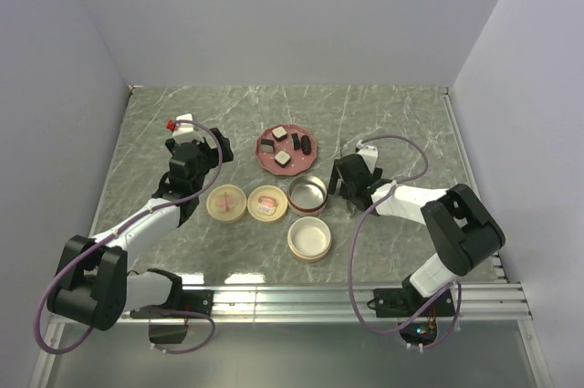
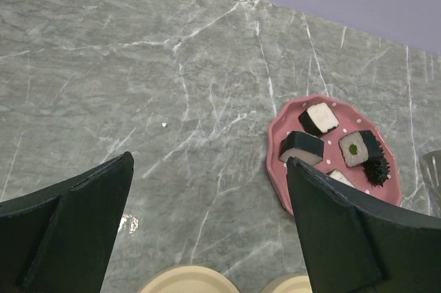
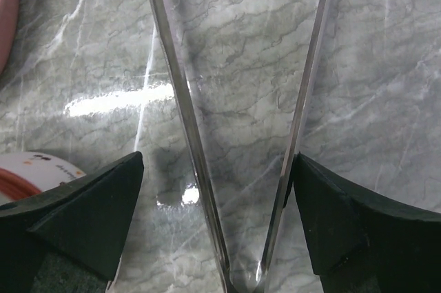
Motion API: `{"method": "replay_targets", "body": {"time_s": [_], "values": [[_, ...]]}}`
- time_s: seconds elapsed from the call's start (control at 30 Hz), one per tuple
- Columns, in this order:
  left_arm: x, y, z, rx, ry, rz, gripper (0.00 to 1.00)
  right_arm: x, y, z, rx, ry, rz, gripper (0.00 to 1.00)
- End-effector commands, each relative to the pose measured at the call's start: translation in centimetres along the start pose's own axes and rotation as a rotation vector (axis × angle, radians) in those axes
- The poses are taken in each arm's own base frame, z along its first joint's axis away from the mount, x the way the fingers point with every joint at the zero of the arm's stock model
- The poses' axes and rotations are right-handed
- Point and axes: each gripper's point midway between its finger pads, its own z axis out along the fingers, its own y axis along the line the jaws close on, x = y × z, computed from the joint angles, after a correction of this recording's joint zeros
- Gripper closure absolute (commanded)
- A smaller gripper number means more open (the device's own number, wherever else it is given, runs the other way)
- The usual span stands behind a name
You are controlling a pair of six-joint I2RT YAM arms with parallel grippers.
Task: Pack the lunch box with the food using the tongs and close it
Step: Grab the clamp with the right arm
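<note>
The tongs [image 3: 180,100] lie on the table as two thin silvery arms that meet near the bottom of the right wrist view. My right gripper [image 3: 217,162] [image 1: 338,183] is open and straddles them: its right finger touches the right arm, while the left finger stands apart from the left arm. Several pieces of food [image 2: 318,118] [image 1: 283,159] sit on the pink plate [image 2: 279,169] [image 1: 301,164]. The lunch box shows as a round metal tin [image 1: 307,194] and a cream bowl [image 1: 309,237]. My left gripper [image 2: 210,162] [image 1: 212,143] hovers open and empty left of the plate.
Two round cream lids [image 1: 227,204] [image 1: 267,203] lie left of the tin, and their edges show at the bottom of the left wrist view. The tin's rim [image 3: 34,169] is close to my right gripper's left finger. Pale lavender walls enclose the marble table.
</note>
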Motion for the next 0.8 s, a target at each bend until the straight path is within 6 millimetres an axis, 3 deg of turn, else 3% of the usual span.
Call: {"method": "replay_targets", "body": {"time_s": [0.0, 0.13, 0.37, 0.5, 0.53, 0.57, 0.77], "values": [[-2.0, -0.8, -0.4, 0.021, -0.06, -0.021, 0.0, -0.6, 0.3, 0.6, 0.02, -0.001, 0.035, 0.06], [-2.1, -0.9, -0.5, 0.029, -0.065, -0.024, 0.0, 0.6, -0.2, 1.3, 0.052, 0.036, 0.031, 0.11], [-2.0, -0.8, -0.4, 0.023, -0.058, -0.025, 0.0, 0.9, -0.5, 1.4, 0.065, 0.042, 0.031, 0.35], [-2.0, -0.8, -0.4, 0.023, -0.058, -0.025, 0.0, 1.0, -0.7, 1.4, 0.069, 0.043, 0.03, 0.41], [-2.0, -0.8, -0.4, 0.023, -0.058, -0.025, 0.0, 0.9, -0.6, 1.3, 0.067, 0.038, 0.031, 0.53], [-1.9, -0.8, -0.4, 0.023, -0.058, -0.025, 0.0, 0.7, -0.6, 1.1, 0.058, 0.027, 0.035, 0.57], [-1.7, -0.7, -0.1, 0.015, -0.048, -0.022, 0.01, -1.3, -0.2, -0.8, 0.017, -0.029, 0.037, 0.57]]}}
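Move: Low over the tabletop, the right hand straddles the clamp with open fingers. The clamp's middle is about 2 cm ahead, 1 cm below and 1 cm right, its bend towards the robot. The metal bowl stands some 13 cm left and 3 back, the white bowl 12 left and 14 back, and the pink plate 18 left and 10 ahead. From the left hand the clamp lies roughly 43 cm right, 4 back and 16 lower. Closing on the clamp from both sides, the right fingers go from nearly wide open to less than half open while the hand creeps about 1 cm forward along the prongs, sinking half a centimetre. The pads end against the prongs' outer faces, behind the clamp's middle, and squeeze them together; the hand then eases back half a centimetre. ##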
